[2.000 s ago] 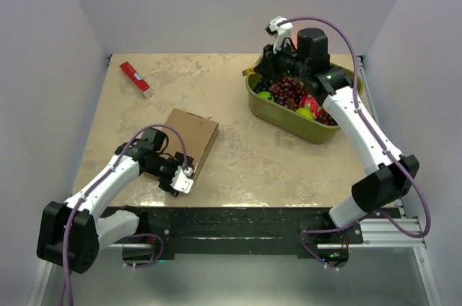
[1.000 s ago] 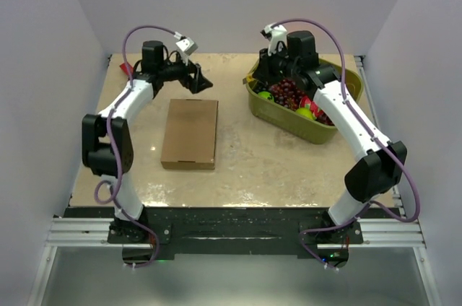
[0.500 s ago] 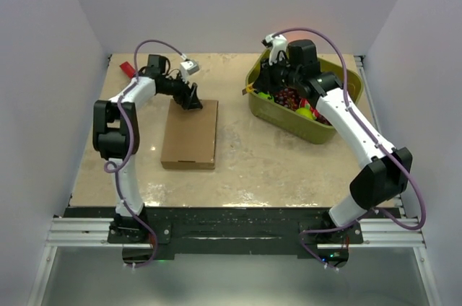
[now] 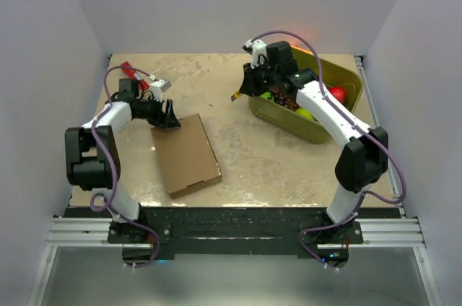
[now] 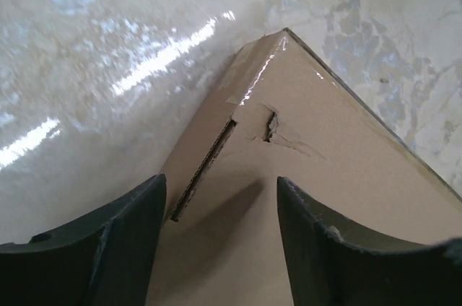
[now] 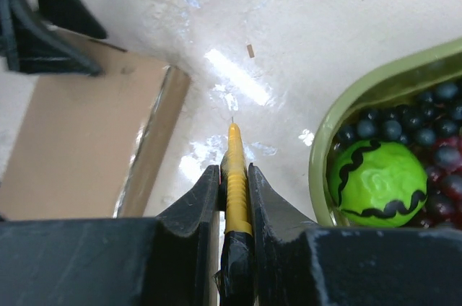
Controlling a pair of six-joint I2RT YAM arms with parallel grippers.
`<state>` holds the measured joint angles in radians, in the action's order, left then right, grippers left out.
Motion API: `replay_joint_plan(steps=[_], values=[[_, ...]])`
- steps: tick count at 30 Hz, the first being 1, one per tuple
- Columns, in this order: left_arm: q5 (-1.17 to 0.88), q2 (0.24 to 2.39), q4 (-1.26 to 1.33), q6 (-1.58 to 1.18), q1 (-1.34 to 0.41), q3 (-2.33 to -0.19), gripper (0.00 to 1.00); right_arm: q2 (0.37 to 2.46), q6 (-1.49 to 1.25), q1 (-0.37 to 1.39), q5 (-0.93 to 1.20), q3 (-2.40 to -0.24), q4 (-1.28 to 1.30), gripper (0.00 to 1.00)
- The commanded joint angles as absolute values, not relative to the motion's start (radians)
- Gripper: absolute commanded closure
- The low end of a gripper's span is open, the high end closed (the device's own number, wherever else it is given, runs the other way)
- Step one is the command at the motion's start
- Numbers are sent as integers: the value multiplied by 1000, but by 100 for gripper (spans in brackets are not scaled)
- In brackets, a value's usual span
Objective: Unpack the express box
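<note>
The express box (image 4: 186, 156) lies flat and shut on the table, skewed, with its near end turned to the right. My left gripper (image 4: 167, 115) stands open over its far left corner. In the left wrist view the dark fingers (image 5: 123, 241) straddle the brown lid (image 5: 339, 169), beside a flap slit and a small tear in the cardboard. My right gripper (image 4: 245, 88) hovers just left of the tub, shut on a thin yellow knife (image 6: 234, 176) whose fine tip points down at the bare table. The box's edge (image 6: 79, 140) shows left of that tip.
An olive-green tub (image 4: 285, 120) of fruit stands at the back right; its rim (image 6: 339, 111), a green ball (image 6: 375, 176) and dark grapes show in the right wrist view. A red packet (image 4: 130, 71) lies at the far left corner. White walls enclose three sides.
The box has turned, its far end dragged left and its near end swung right. The left gripper moved left with narrower jaws. The right gripper came left and down from above the tub.
</note>
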<state>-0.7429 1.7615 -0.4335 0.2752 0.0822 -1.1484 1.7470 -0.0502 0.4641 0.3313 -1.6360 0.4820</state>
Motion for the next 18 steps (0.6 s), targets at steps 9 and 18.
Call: replay_joint_plan(steps=[9, 18], values=[[-868, 1278, -475, 666, 92, -1013, 14, 1789, 63, 657, -29, -1806, 480, 100], [-879, 1206, -1094, 1508, -69, -904, 3, 1772, 34, 658, -2, -1759, 486, 100]])
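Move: The express box's middle lies about 10 cm back and 5 cm right of the left hand, some 5 cm lower; the red tool is 16 cm ahead and 13 cm left of that hand. From the right hand, which still holds the yellow cutter, the box is roughly 18 cm back, 20 cm left and 20 cm below, and the fruit bin about level, 20 cm right and 15 cm lower. Left hand draws back and up some 10 cm over the box, opening, turning clockwise; right carries cutter left. ##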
